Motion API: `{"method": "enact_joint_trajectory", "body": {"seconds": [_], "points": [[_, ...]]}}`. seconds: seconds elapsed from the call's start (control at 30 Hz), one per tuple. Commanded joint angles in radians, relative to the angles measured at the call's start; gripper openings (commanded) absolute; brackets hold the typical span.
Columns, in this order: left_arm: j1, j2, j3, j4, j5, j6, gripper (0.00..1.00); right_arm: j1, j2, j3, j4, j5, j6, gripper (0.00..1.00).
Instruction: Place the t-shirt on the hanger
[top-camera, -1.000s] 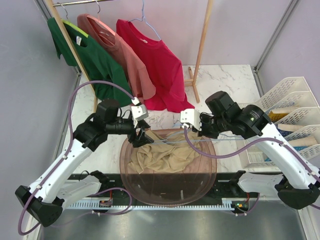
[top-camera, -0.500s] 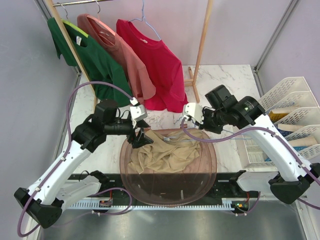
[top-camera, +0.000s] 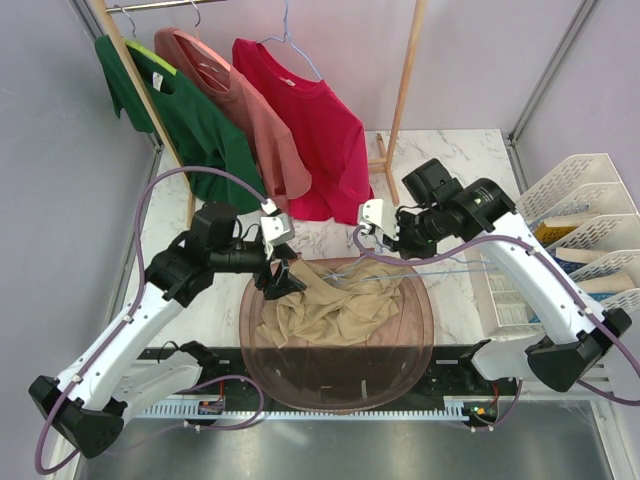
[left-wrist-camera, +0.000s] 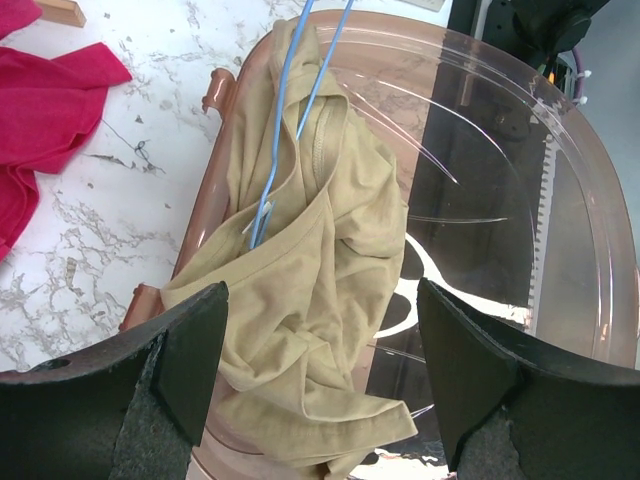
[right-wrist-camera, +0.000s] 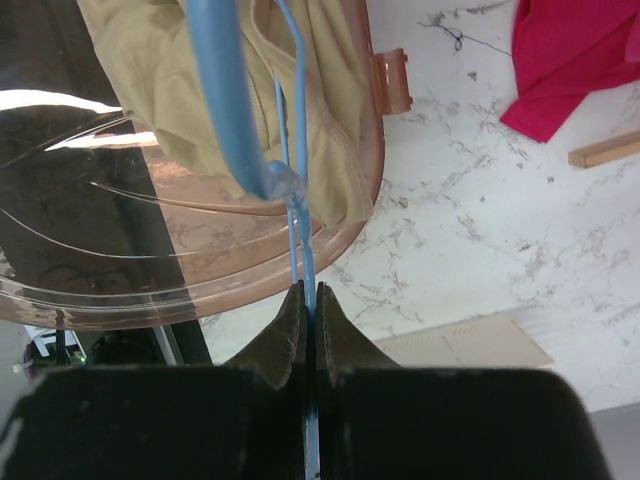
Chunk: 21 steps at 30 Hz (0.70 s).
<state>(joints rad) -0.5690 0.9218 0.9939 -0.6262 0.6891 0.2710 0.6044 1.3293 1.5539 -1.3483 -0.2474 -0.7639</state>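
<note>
The tan t-shirt (top-camera: 335, 300) lies crumpled in a clear pinkish basin (top-camera: 340, 400). My right gripper (top-camera: 367, 240) is shut on the thin light-blue hanger (top-camera: 420, 272), whose wire runs from the basin's far rim down into the cloth. In the right wrist view the pads (right-wrist-camera: 296, 312) pinch the hanger (right-wrist-camera: 299, 240) above the basin rim (right-wrist-camera: 200, 290) and the t-shirt (right-wrist-camera: 150, 60). My left gripper (top-camera: 283, 280) hangs open over the shirt's left part. The left wrist view shows the gripper (left-wrist-camera: 320, 295) wide over the t-shirt (left-wrist-camera: 300, 290), with the hanger's wires (left-wrist-camera: 290, 120) entering the collar.
A wooden rack (top-camera: 405, 90) at the back holds a green shirt (top-camera: 190, 120), a salmon-pink shirt (top-camera: 240, 110) and a red shirt (top-camera: 310, 130). White baskets (top-camera: 580, 230) stand at the right. The basin sits on a marble table (top-camera: 450, 160).
My right arm has moved the hanger a little and lowered it slightly. The left gripper has opened a little wider and barely shifted.
</note>
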Motion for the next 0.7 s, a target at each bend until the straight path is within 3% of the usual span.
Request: {"method": "enact_joint_trajectory", "body": {"seconds": [0.0,0.3,0.5,0.67], "points": [[0.001,-0.012,-0.017,0.016,-0.003,0.02,0.82,-0.002,0.037,0.058,-0.107,-0.107,-0.038,0.0],[0.015,-0.008,-0.069,0.008,-0.034,0.152,0.68,0.003,0.159,0.098,-0.043,-0.22,-0.034,0.0],[0.199,0.089,-0.106,0.003,0.104,0.281,0.58,0.001,0.179,0.052,0.009,-0.254,-0.022,0.0],[0.208,0.207,-0.087,0.0,0.109,0.316,0.55,-0.006,0.16,0.04,0.028,-0.265,-0.017,0.0]]}}
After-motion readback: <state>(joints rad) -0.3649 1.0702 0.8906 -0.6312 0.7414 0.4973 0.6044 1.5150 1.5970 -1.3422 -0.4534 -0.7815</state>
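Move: The T-shirt's open edge, which the hanger's leading end has already entered, lies about 5 cm ahead of my left hand, 3 cm to its right and some 13 cm lower; the hanger's leading end is about 3 cm ahead, 8 cm right and 11 cm below, the lid's left tab 9 cm ahead, 1 cm left and 16 cm down. From my right hand, pinching the hanger near its hook, that edge is some 16 cm left, 1 cm back and 12 cm below. I drop my left hand about 7 cm, slowly at first and then faster, swinging it forward and somewhat left towards the T-shirt's open edge while its fingers draw partly together. Meanwhile my right hand keeps its pinch on the hanger and carries it roughly 5 cm left and a little down, feeding the leading end into the shirt, fingertips tilting some 10 degrees back towards my base. ##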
